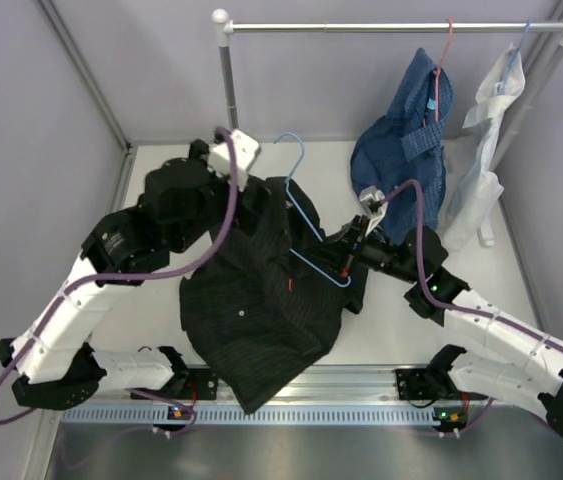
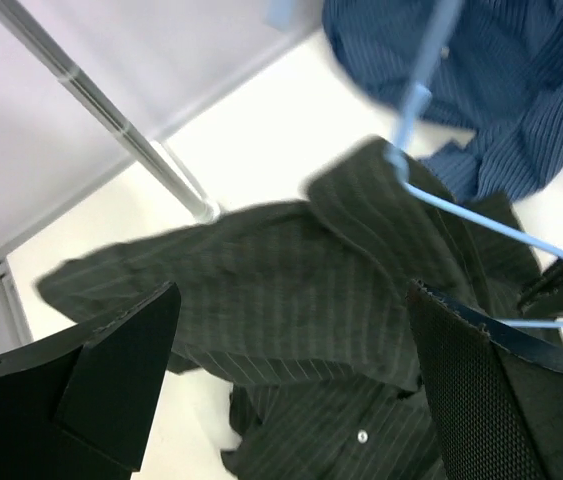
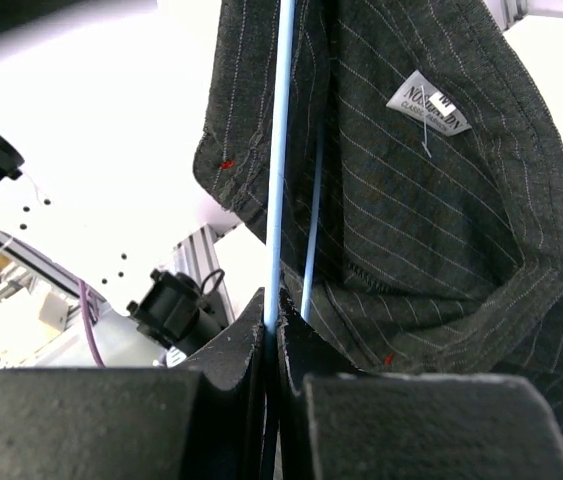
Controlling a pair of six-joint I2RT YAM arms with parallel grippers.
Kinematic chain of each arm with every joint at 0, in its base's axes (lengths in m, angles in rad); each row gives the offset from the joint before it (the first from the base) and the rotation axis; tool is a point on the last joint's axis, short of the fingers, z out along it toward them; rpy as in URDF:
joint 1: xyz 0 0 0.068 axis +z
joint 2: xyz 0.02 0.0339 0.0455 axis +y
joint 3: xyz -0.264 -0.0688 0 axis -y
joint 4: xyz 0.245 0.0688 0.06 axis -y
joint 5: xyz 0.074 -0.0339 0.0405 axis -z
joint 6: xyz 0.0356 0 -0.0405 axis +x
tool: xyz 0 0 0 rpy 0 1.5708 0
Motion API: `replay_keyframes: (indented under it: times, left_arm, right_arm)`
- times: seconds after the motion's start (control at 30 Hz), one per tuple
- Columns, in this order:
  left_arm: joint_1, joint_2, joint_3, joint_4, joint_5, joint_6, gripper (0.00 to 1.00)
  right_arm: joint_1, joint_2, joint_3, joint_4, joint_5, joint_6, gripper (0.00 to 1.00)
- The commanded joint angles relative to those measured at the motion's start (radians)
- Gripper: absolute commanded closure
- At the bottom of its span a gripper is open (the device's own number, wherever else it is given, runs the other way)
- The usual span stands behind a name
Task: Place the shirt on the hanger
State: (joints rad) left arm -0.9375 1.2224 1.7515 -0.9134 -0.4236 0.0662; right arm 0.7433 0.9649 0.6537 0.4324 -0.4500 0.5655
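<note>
The black pinstriped shirt (image 1: 261, 300) lies crumpled on the white table, its collar end draped over the light-blue wire hanger (image 1: 306, 215), whose hook rises toward the back. My right gripper (image 1: 346, 262) is shut on the hanger's wire. In the right wrist view, the gripper (image 3: 273, 320) pinches the blue wire (image 3: 279, 180) beside the shirt's collar (image 3: 431, 220) and its label. My left gripper (image 1: 261, 200) hovers over the shirt's upper edge. In the left wrist view it (image 2: 291, 380) stands wide open above the shirt (image 2: 291, 270), holding nothing, with the hanger (image 2: 461, 210) at right.
A clothes rack (image 1: 391, 27) spans the back, its left post (image 1: 228, 80) near my left wrist. A blue checked shirt (image 1: 406, 150) on a red-pink hanger and a white garment (image 1: 486, 150) hang from it at right. An aluminium rail (image 1: 361, 380) runs along the near edge.
</note>
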Motion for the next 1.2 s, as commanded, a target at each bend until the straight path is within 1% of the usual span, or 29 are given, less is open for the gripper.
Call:
replay_keyframes:
  times: [0.0,0.03,0.07,0.1,0.13,0.17,0.2,0.27,0.3,0.37,0.4,0.53,0.63,0.83,0.9,0.93,0.97,1.0,1.03,1.1,1.13,1.17]
  left_arm:
    - [0.144,-0.037,0.012,0.229,0.188,0.081,0.02]
    - [0.255,0.004,0.035,0.197,0.371,0.073,0.02]
    - [0.285,0.020,0.057,0.191,0.429,0.081,0.02]
    - [0.292,0.029,0.071,0.191,0.481,0.099,0.02]
    - [0.293,0.038,0.088,0.197,0.529,0.156,0.02]
    - [0.298,0.038,0.089,0.203,0.646,0.181,0.02]
    - [0.304,0.035,0.086,0.209,0.716,0.231,0.02]
    - [0.365,0.022,0.040,0.261,0.851,0.250,0.02]
    - [0.437,0.023,0.040,0.269,0.994,0.233,0.02]
    - [0.485,0.029,0.036,0.294,1.119,0.215,0.03]
    - [0.512,0.032,0.034,0.307,1.211,0.184,0.04]
    - [0.536,0.068,0.049,0.331,1.403,0.124,0.08]
    - [0.539,0.083,0.046,0.332,1.467,0.110,0.12]
    - [0.537,0.078,-0.004,0.332,1.502,0.099,0.14]
    - [0.536,0.069,-0.039,0.332,1.523,0.095,0.19]
    - [0.533,0.062,-0.055,0.334,1.520,0.092,0.28]
    - [0.528,0.043,-0.069,0.332,1.514,0.087,0.32]
    - [0.517,0.031,-0.085,0.332,1.511,0.086,0.33]
    - [0.513,0.016,-0.131,0.334,1.507,0.087,0.42]
    - [0.513,-0.040,-0.188,0.332,1.481,0.089,0.66]
    - [0.513,-0.055,-0.242,0.331,1.468,0.087,0.77]
    - [0.513,-0.069,-0.263,0.331,1.461,0.087,0.75]
  right_arm:
    - [0.008,-0.070,-0.012,0.181,0.008,-0.036,1.00]
    - [0.005,-0.078,-0.012,0.157,0.005,-0.042,1.00]
    - [0.001,-0.087,-0.012,0.140,0.004,-0.056,1.00]
    - [-0.004,-0.106,-0.012,0.123,0.002,-0.061,1.00]
    - [-0.007,-0.117,-0.017,0.097,0.001,-0.064,1.00]
    - [-0.012,-0.127,-0.020,0.089,0.000,-0.065,1.00]
    - [-0.013,-0.146,-0.025,0.082,0.002,-0.067,1.00]
    - [-0.015,-0.161,-0.026,0.059,-0.006,-0.073,1.00]
    - [-0.015,-0.178,-0.025,0.048,-0.009,-0.075,1.00]
    - [-0.013,-0.195,-0.026,0.019,-0.009,-0.082,1.00]
    - [-0.013,-0.218,-0.029,0.013,-0.006,-0.082,1.00]
    - [-0.013,-0.259,-0.045,-0.026,-0.004,-0.088,1.00]
    - [-0.015,-0.279,-0.046,-0.055,-0.018,-0.093,1.00]
    - [-0.015,-0.308,-0.029,-0.136,-0.064,-0.119,1.00]
    - [-0.016,-0.313,-0.026,-0.147,-0.087,-0.125,1.00]
    - [-0.016,-0.311,-0.020,-0.158,-0.095,-0.125,1.00]
    - [-0.016,-0.310,-0.017,-0.161,-0.105,-0.122,1.00]
    - [-0.016,-0.307,-0.011,-0.165,-0.121,-0.122,1.00]
    - [-0.016,-0.305,-0.008,-0.169,-0.125,-0.119,1.00]
    - [-0.016,-0.298,0.000,-0.172,-0.144,-0.116,1.00]
    - [-0.016,-0.296,0.003,-0.173,-0.148,-0.115,1.00]
    - [-0.016,-0.293,0.006,-0.176,-0.153,-0.115,1.00]
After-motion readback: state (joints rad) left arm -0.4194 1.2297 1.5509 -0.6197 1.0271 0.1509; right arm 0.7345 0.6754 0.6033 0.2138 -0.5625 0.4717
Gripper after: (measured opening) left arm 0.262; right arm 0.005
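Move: The dark shirt's collar edge, beside the hanger's neck, lies about 3 cm back and 6 cm to the right of the open left hand, some 4 cm lower. The blue hanger's neck stands roughly 8 cm to the left hand's right and 3 cm ahead; the right gripper's tips are about 16 cm to its right and 9 cm back. From the right hand, already holding the hanger, the collar edge is some 7 cm ahead and 9 cm left, about level. The shirt's collar edge beside the hanger is what the left hand goes for: it lifts about 5 cm with a short swing forward and left, comes back and to the right, turning some 50 degrees clockwise, then sinks onto the cloth, closing its fingers most of the way to pinch it. The right hand keeps its hold on the hanger and draws it back and to the right, rising slightly and easing down again. ##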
